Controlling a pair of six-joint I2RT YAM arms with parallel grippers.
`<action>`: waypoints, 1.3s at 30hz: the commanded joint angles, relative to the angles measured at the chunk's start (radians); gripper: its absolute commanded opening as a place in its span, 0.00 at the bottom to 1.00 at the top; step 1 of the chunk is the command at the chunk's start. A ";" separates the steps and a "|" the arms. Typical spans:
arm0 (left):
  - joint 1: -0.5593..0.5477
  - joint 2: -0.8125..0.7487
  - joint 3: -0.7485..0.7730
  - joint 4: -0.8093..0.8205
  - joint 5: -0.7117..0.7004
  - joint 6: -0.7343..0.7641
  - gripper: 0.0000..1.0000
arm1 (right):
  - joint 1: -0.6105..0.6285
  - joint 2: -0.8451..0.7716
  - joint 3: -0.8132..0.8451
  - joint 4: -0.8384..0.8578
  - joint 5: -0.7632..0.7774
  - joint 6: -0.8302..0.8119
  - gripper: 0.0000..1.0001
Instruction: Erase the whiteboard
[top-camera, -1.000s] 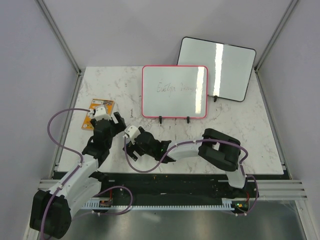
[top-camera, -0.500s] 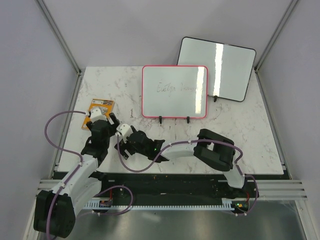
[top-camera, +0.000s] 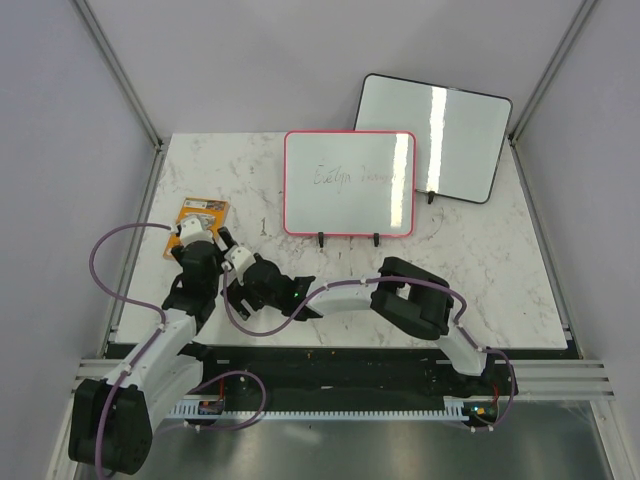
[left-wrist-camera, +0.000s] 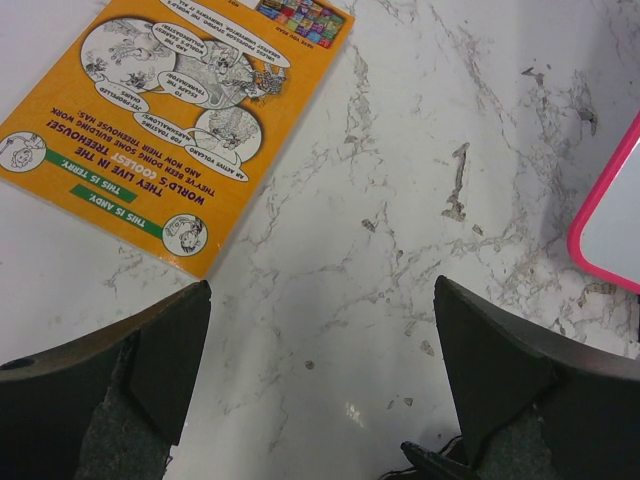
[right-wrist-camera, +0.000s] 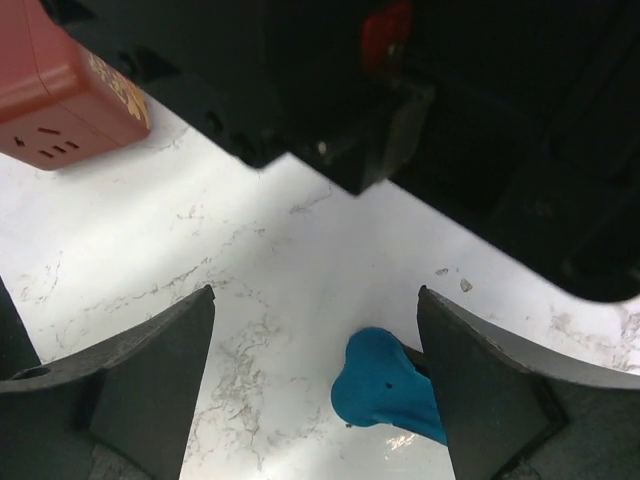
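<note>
The whiteboard (top-camera: 348, 183) with a pink frame stands upright on small black feet at the back middle, with faint dark handwriting near its top. Its pink corner (left-wrist-camera: 606, 214) shows at the right edge of the left wrist view. My left gripper (top-camera: 222, 243) (left-wrist-camera: 322, 300) is open and empty over bare marble. My right gripper (top-camera: 238, 284) (right-wrist-camera: 315, 300) is open, low over the table beside the left arm. A blue rounded object (right-wrist-camera: 385, 391) lies on the marble between its jaws, against the right finger (right-wrist-camera: 490, 400), partly hidden by it.
A black-framed whiteboard (top-camera: 432, 138) leans behind and right of the pink one. An orange booklet (top-camera: 197, 225) (left-wrist-camera: 165, 120) lies flat at the left. The left arm's black body (right-wrist-camera: 420, 90) hangs close ahead of the right gripper, and a red-brown block stands on the table there.
My right gripper has moved a little left, still beside the left arm. My left gripper has drawn back and a little left.
</note>
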 joint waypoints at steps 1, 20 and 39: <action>0.006 0.004 0.017 0.048 0.018 -0.027 0.98 | 0.008 0.006 0.003 -0.089 -0.036 0.015 0.89; 0.011 0.008 0.018 0.046 0.023 -0.027 0.98 | -0.021 -0.137 -0.129 -0.455 -0.036 0.048 0.90; 0.013 0.007 0.018 0.048 0.027 -0.027 0.99 | -0.084 -0.515 -0.371 -0.626 0.218 0.208 0.91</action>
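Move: The eraser lies beneath the right hand's farther-out finger, about 5 cm to the right of the hand point, 2 cm ahead and 3 cm below. From that same hand, the orange book is roughly 15 cm ahead and 14 cm to the left, and the pink-rimmed whiteboard's middle some 30 cm ahead and 34 cm to the right, both about 4 cm lower. From the left hand the eraser is about 9 cm back, 13 cm right and 8 cm down. The eraser is dragged to the right under the tip of the right hand's farther-out finger, fingers staying wide open. That hand first eases about 1 cm down and 1 cm back, then sweeps some 20 cm right, low over the table, away from the left gripper and in towards the whiteboard's near side, its left side dipping and the wrist rolling about 30 degrees on the way, with a clockwise turn. ##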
